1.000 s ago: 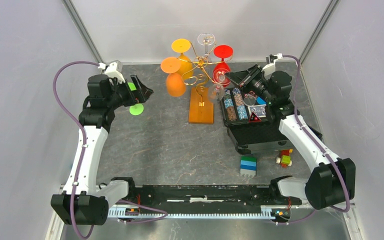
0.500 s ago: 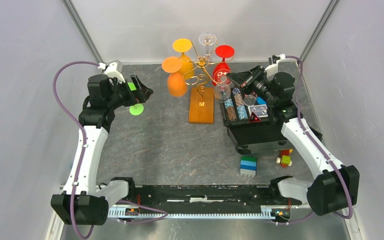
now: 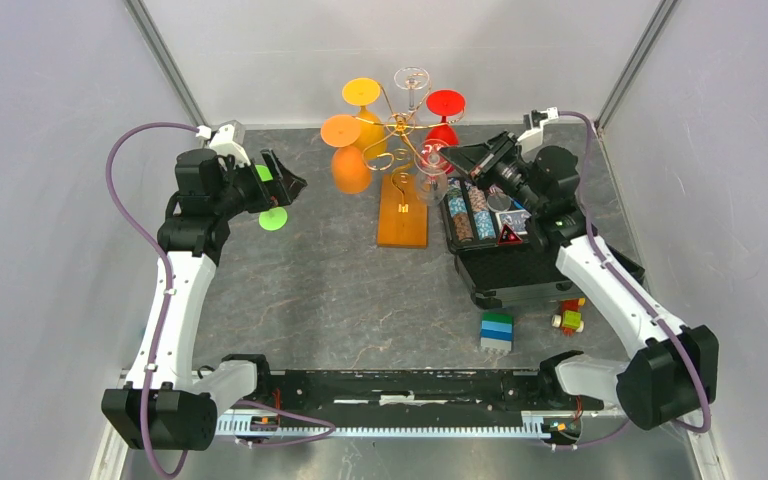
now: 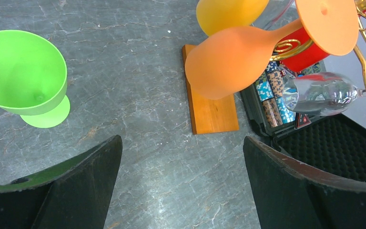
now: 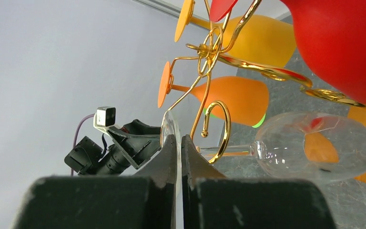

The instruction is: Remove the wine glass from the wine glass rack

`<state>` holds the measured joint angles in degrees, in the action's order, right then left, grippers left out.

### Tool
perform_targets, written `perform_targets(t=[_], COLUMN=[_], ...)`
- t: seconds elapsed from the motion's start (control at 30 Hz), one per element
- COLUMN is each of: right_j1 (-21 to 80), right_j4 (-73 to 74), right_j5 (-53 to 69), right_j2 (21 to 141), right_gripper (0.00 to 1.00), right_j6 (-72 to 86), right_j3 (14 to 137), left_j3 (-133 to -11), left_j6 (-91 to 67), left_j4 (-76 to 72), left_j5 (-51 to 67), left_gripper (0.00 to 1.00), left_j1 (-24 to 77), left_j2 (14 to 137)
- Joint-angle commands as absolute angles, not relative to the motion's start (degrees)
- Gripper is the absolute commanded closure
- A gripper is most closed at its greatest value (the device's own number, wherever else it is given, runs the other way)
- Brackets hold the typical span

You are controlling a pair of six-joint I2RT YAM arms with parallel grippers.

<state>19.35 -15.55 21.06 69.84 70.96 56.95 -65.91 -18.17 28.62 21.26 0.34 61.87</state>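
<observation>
The wine glass rack (image 3: 401,124) is gold wire on an orange-brown wooden base (image 3: 403,212). A clear wine glass (image 3: 432,186) hangs bowl-down from its right front arm. My right gripper (image 3: 447,154) is shut on that glass's foot. In the right wrist view my right gripper (image 5: 178,138) pinches the thin foot disc (image 5: 167,125), the stem (image 5: 228,149) runs through a gold loop, and the bowl (image 5: 314,145) lies to the right. My left gripper (image 3: 295,185) is open, left of the rack, above a green glass (image 4: 21,76); my left gripper (image 4: 181,186) holds nothing.
Orange (image 3: 350,165), yellow (image 3: 363,92), red (image 3: 446,104) and another clear glass (image 3: 412,80) hang on the rack. A black open case (image 3: 500,262) with poker chips sits right of the base. Toy blocks (image 3: 497,332) and a small toy (image 3: 567,320) lie near the front right.
My right gripper has shut onto the clear glass's foot and shifted slightly left; the hanging glass swung a little with it. The left arm has not moved.
</observation>
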Motion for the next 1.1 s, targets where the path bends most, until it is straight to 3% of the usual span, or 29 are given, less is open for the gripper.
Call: perform_targets(t=[0.0, 0.43, 1.07], right_j1=[21.2, 22.1, 22.4], right_j4=[-18.4, -12.8, -15.4], right_j5=[21.1, 7.9, 0.4], right_j2=[71.2, 73.6, 75.2], right_gripper=[1.0, 1.0, 1.0], right_j6=[70.8, 66.1, 70.1], right_j3=[61.4, 67.0, 65.8], left_j3=[-65.8, -65.8, -65.7], left_j6=[-19.7, -19.6, -19.6], left_j4=[27.7, 27.9, 27.9], left_j5=[21.6, 21.1, 20.7], left_gripper=[0.0, 0.0, 0.0], left_j1=[0.1, 0.1, 0.1], left_j2=[61.1, 61.0, 60.6])
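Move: The right gripper already pinches the foot of the clear wine glass, whose middle hangs about 9 cm below it, some 2 cm left and 1 cm ahead, stem at the rack's hook. The rack's hub is about 6 cm ahead and 8 cm left at hand height; the red glass is some 11 cm ahead, 1 cm right and 8 cm below. From the left gripper the clear glass lies about 25 cm right, 3 cm ahead and roughly level. Keep the right fingers shut on the clear glass's foot and ease it about 1 cm left, then carry it some 5 cm forward towards the red glass, drifting about 2 cm back to the right. Lift it slightly midway and let it sink again, while turning the hand about 15 degrees clockwise, so as to work the stem out of the hook. ##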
